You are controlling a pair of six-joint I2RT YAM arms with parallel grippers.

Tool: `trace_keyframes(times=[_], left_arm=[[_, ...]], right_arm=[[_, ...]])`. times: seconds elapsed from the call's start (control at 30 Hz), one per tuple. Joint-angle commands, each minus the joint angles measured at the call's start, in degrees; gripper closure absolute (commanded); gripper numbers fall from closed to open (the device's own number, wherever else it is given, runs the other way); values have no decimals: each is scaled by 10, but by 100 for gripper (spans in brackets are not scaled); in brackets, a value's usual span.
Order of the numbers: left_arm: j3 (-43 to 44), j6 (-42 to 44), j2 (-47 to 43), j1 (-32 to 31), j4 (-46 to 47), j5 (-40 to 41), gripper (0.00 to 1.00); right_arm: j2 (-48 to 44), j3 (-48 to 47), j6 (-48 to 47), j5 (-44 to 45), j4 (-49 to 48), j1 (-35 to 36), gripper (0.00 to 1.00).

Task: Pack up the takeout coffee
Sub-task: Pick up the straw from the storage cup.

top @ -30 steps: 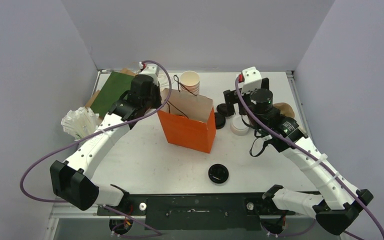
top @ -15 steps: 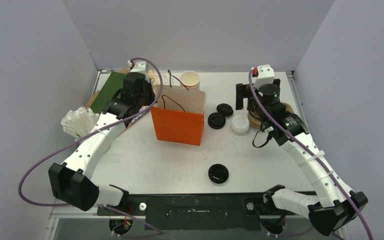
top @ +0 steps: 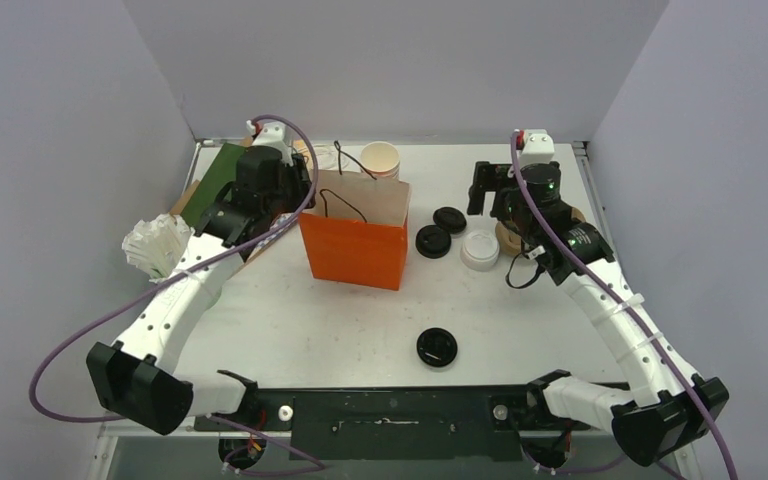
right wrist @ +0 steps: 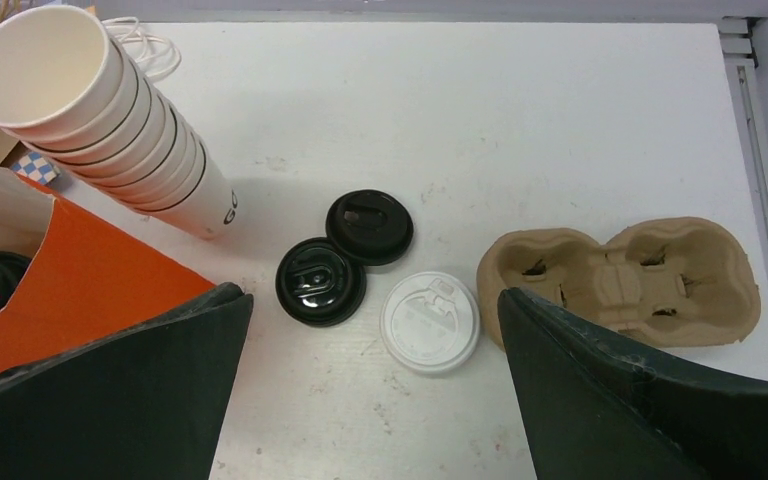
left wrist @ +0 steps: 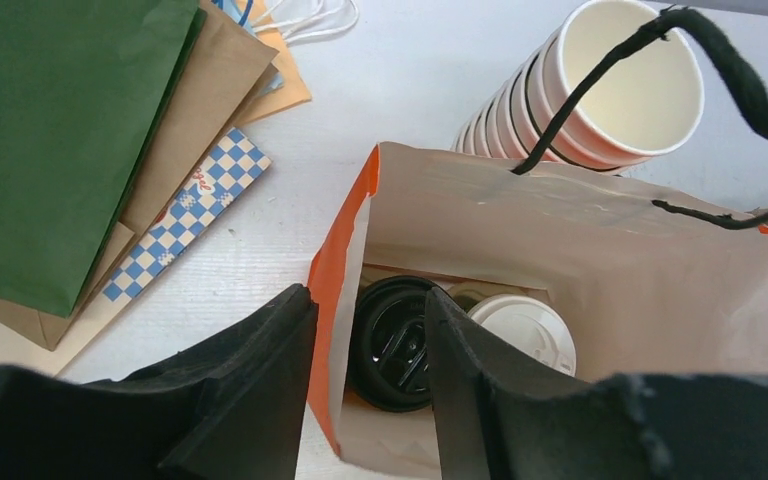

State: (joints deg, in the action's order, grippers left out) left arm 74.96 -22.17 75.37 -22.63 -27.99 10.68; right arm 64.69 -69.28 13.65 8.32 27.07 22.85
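Two takeout coffee cups stand inside the orange paper bag [top: 355,250], one with a black lid [left wrist: 397,345] and one with a white lid [left wrist: 520,330]. The bag stands upright in the middle of the table, its mouth open and its black cord handles up. My left gripper [left wrist: 367,300] is open at the bag's left rim. One finger is outside the orange wall [left wrist: 332,300] and the other inside, above the black lid, neither pressing the paper. To the right of the bag my right gripper [right wrist: 372,300] hangs wide open over loose lids, holding nothing.
A stack of lidless white cups [right wrist: 110,120] stands behind the bag. Two loose black lids [right wrist: 320,280] and a white lid [right wrist: 429,322] lie beside a pulp cup carrier [right wrist: 620,280]. Another black lid [top: 437,347] lies nearer the front. Flat green and brown bags [left wrist: 50,130] lie far left.
The bag went from tilted to upright and shifted left. My left gripper, shut on its rim before, has opened. The right arm drew back a little to the right.
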Motion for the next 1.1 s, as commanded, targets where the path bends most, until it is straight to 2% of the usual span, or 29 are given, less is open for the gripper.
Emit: trace_keyframes(times=[0.0,0.23,0.37,0.5,0.57,0.63,0.7,0.93,1.07], left_arm=[[33,9,-55,11,-27,11,56],[-24,5,-158,34,-46,80,47],[-95,-18,-208,42,-35,137,41],[-170,-48,-257,43,1,153,36],[-210,-63,-279,42,26,155,30],[-252,-73,-301,42,56,153,19],[-281,-84,-319,42,73,149,14],[-299,-90,-337,42,76,168,14],[-236,-49,-300,43,37,206,23]], right_arm=[[-10,-8,44,42,-31,0,0],[-66,57,40,76,-72,0,0],[-91,96,31,74,-85,0,0],[-120,132,26,77,-96,0,0],[-140,162,16,77,-112,0,0],[-164,203,1,76,-140,0,0],[-190,241,-8,72,-168,0,0],[-204,252,33,37,-162,0,0],[-179,222,56,41,-139,0,0]])
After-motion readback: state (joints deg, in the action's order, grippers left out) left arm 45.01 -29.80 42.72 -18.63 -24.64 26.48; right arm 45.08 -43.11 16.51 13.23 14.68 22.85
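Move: The straws stand in the storage cup well over to the left hand's left, about 30 cm, and some 8 cm back from it, their middles roughly 15 cm lower. The orange bag is close by on the other side, its middle about 4 cm ahead, 10 cm to the right and 16 cm down. The green bag lies about 18 cm ahead and 23 cm left. From the right hand the straws are some 60 cm left and 4 cm back. Left and back together, about 10 cm each way, the left hand draws away from the orange bag towards the straw cup, first rising about 6 cm, then dipping some 11 cm and ending slightly up again. It turns about 20 degrees counter-clockwise while its fingers spread from partly open to nearly wide. The right hand sinks and backs off about 5 cm each, drifting right, with its fingers staying wide open. ##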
